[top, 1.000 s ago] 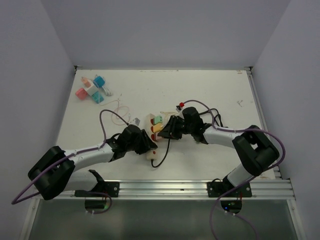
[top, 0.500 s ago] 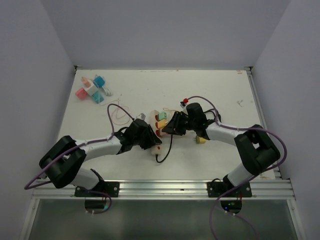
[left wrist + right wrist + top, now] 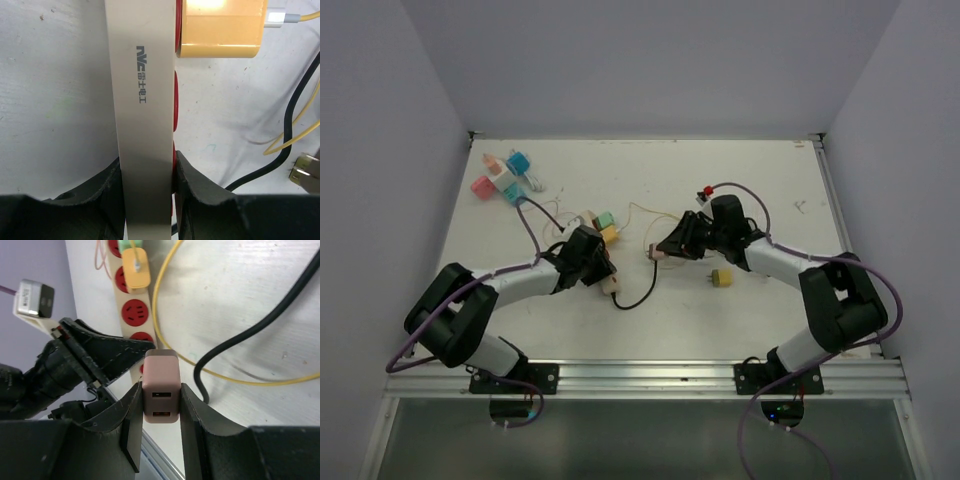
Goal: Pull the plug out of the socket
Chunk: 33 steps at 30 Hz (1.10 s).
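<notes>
My left gripper [image 3: 590, 262] [image 3: 147, 172] is shut on the cream socket strip [image 3: 611, 283] [image 3: 142, 100], gripping its broad faces. The strip's red sockets [image 3: 131, 307] still carry a yellow plug [image 3: 610, 234] [image 3: 220, 25] [image 3: 135, 265] and a green plug [image 3: 604, 219]. A pink plug [image 3: 658, 253] [image 3: 160, 390] with two USB ports sits clamped between the fingers of my right gripper [image 3: 662, 250] [image 3: 160, 400], which is shut on it. The pink plug hangs free of the strip, a short way to its right.
Another yellow plug [image 3: 721, 277] lies loose on the table under my right arm. The strip's black cable [image 3: 638, 298] [image 3: 300, 95] [image 3: 250, 335] and a thin yellow wire [image 3: 645, 212] [image 3: 165, 305] loop between the grippers. Several coloured plugs [image 3: 502, 178] sit at the back left.
The pink plug has come out of the strip and moved right with my right gripper. My left gripper has drawn the strip left and away. A yellow plug now lies loose on the table.
</notes>
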Each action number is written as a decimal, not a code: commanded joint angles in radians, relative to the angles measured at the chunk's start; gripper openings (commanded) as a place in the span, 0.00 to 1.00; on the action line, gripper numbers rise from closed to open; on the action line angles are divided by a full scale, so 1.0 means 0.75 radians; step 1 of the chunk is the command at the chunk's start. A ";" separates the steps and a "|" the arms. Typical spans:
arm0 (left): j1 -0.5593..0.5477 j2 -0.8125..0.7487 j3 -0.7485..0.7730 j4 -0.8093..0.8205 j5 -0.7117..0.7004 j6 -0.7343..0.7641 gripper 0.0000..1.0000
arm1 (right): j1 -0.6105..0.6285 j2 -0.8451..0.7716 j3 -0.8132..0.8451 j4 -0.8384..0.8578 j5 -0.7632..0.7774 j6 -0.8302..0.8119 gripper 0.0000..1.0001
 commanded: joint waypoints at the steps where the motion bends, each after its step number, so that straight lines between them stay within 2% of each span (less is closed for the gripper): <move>1: 0.001 0.081 -0.041 -0.192 -0.156 0.066 0.00 | 0.004 -0.110 0.093 -0.116 0.021 -0.067 0.00; 5: 0.001 0.040 -0.053 -0.155 -0.130 0.089 0.00 | -0.028 -0.219 0.003 -0.106 0.093 -0.069 0.00; 8: 0.001 -0.007 -0.059 -0.131 -0.107 0.111 0.00 | -0.112 -0.325 -0.099 -0.079 0.099 -0.059 0.00; 12: 0.001 -0.084 -0.077 -0.088 -0.074 0.160 0.00 | -0.241 -0.468 -0.181 -0.213 0.131 -0.148 0.00; 16: 0.001 -0.121 -0.090 -0.049 -0.021 0.213 0.00 | -0.278 -0.534 -0.291 -0.290 0.091 -0.232 0.00; 22: 0.001 -0.189 -0.139 0.041 0.073 0.281 0.00 | -0.280 -0.530 -0.461 -0.157 0.021 -0.177 0.00; 27: 0.001 -0.231 -0.174 0.096 0.153 0.334 0.00 | -0.278 -0.467 -0.472 -0.114 0.093 -0.204 0.00; 33: 0.001 -0.293 -0.192 0.096 0.155 0.367 0.00 | -0.298 -0.376 -0.458 -0.034 0.233 -0.185 0.04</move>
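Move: Some 16 cm to the right of the right hand, 2 cm back and 8 cm lower, the pulled-out yellow plug lies on the table; the pink plug is already in the fingers. The socket's middle is about 16 cm left and 4 cm ahead, its orange plug 13 cm left and 8 cm ahead, both some 6 cm below. From the left hand, the socket's middle is 5 cm ahead and 2 cm left, the yellow plug about 30 cm straight right, 1 cm lower. Carrying the pink plug away from the socket, the right hand first rises about 5 cm, swings right some 10 cm, then sinks and draws back towards the table just short of the yellow plug, turning slightly clockwise with its grip kept. The left hand, still pinching the socket near its near end, draws it back about 4 cm and turns it clockwise. ##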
